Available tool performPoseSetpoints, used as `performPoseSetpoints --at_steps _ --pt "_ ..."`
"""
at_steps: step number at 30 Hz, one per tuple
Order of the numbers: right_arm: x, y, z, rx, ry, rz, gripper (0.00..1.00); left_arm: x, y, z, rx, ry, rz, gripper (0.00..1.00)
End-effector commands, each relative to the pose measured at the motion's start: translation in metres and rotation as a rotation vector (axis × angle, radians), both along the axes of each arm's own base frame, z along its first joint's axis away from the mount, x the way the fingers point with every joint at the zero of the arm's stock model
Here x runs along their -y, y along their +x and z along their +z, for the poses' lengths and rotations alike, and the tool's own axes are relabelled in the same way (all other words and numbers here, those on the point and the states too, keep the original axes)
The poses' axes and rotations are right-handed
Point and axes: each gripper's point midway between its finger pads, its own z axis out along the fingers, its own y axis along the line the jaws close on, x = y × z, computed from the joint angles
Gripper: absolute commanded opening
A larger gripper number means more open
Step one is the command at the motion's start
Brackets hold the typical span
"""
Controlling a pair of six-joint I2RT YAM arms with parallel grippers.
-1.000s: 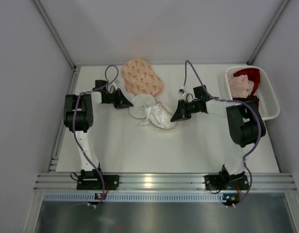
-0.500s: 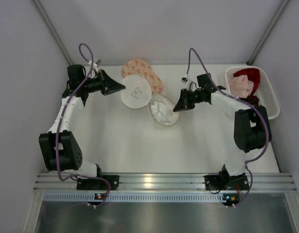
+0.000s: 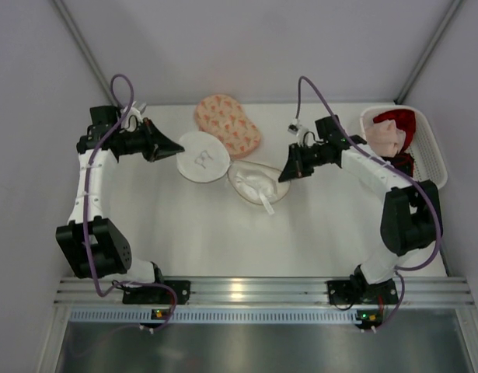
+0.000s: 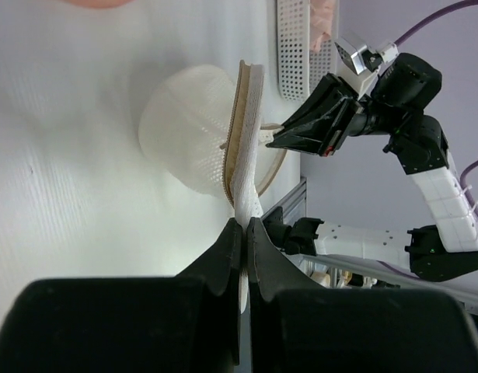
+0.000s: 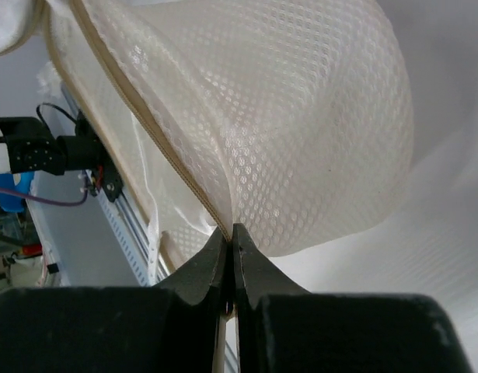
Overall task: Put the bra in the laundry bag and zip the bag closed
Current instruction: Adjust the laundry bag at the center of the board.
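The white mesh laundry bag lies open in two round halves in the middle of the table, a flat lid (image 3: 203, 156) and a bowl half (image 3: 256, 184) with a loose white strap inside. My left gripper (image 3: 179, 148) is shut on the lid's rim, which runs up from my closed jaws (image 4: 244, 221) to the mesh dome (image 4: 188, 140). On the bowl half's zipper edge my right gripper (image 3: 284, 176) is shut, its jaws (image 5: 229, 227) pinching the beige tape under the mesh (image 5: 301, 116). The bra (image 3: 227, 124), peach with an orange pattern, lies behind the bag, untouched.
A white slatted basket (image 3: 429, 155) at the back right holds red and pink garments. Walls close the table on three sides. The right arm's gripper (image 4: 301, 136) shows in the left wrist view, beyond the bag.
My left arm has risen and moved slightly to the left, lifting the lid by its rim. The right gripper has shifted slightly and tightened on the rim.
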Motion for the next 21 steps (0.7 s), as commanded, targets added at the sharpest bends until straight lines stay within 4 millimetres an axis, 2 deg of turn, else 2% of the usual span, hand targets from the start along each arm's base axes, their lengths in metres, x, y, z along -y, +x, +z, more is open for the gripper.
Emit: performPoseSetpoints --at_steps 1,3,6,7,10,13,16,18,21 --pt "0.004 -0.006 0.005 0.077 -0.050 0.012 0.04 -0.004 -0.014 -0.003 0.000 0.058 -0.007 0.00" --pt "0.007 -0.005 -0.005 0.102 -0.101 0.023 0.08 -0.004 -0.012 -0.005 -0.006 0.059 -0.006 0.00" --pt "0.006 -0.001 -0.009 0.069 -0.127 0.027 0.24 -0.004 -0.014 -0.010 -0.040 0.048 0.001 0.00" --pt "0.004 0.003 -0.004 0.080 -0.121 0.022 0.32 -0.003 -0.015 -0.012 -0.049 0.040 -0.002 0.00" --pt "0.005 0.015 0.021 0.176 -0.112 -0.011 0.43 -0.002 -0.016 -0.011 -0.046 0.038 -0.004 0.00" --pt "0.006 0.022 0.051 0.289 -0.093 -0.022 0.43 0.000 -0.018 -0.007 -0.026 0.033 -0.022 0.00" --pt "-0.003 0.020 0.076 0.346 -0.038 0.005 0.43 0.002 -0.021 -0.006 -0.006 0.038 -0.040 0.00" --pt "-0.015 0.012 0.077 0.361 -0.038 0.073 0.42 0.004 -0.023 -0.007 0.003 0.041 -0.050 0.00" --pt "-0.034 -0.004 0.057 0.334 -0.071 0.171 0.41 0.005 -0.022 -0.008 0.004 0.042 -0.059 0.00"
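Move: The right fingers pinch the right rim of the laundry bag; the bag's middle lies about 7 cm to the left, 3 cm ahead and 8 cm below them. The bag's lid is roughly 22 cm left of that hand, 3 cm ahead and 8 cm higher, and the orange cloth some 30 cm ahead, 19 cm left and 15 cm down. The left hand holds the lid's edge; from it the bag is about 21 cm right, level fore and aft, 20 cm lower, and the lid's middle 6 cm right and 4 cm down. The right fingers let go of the bag's rim: the hand dips about 2 cm while they open to nearly half, then lifts away some 7 cm, easing forward a little as the wrist rolls about 15 degrees with its far side rising. The left hand keeps its pinch on the lid's edge and settles about 2 cm lower and slightly back. ##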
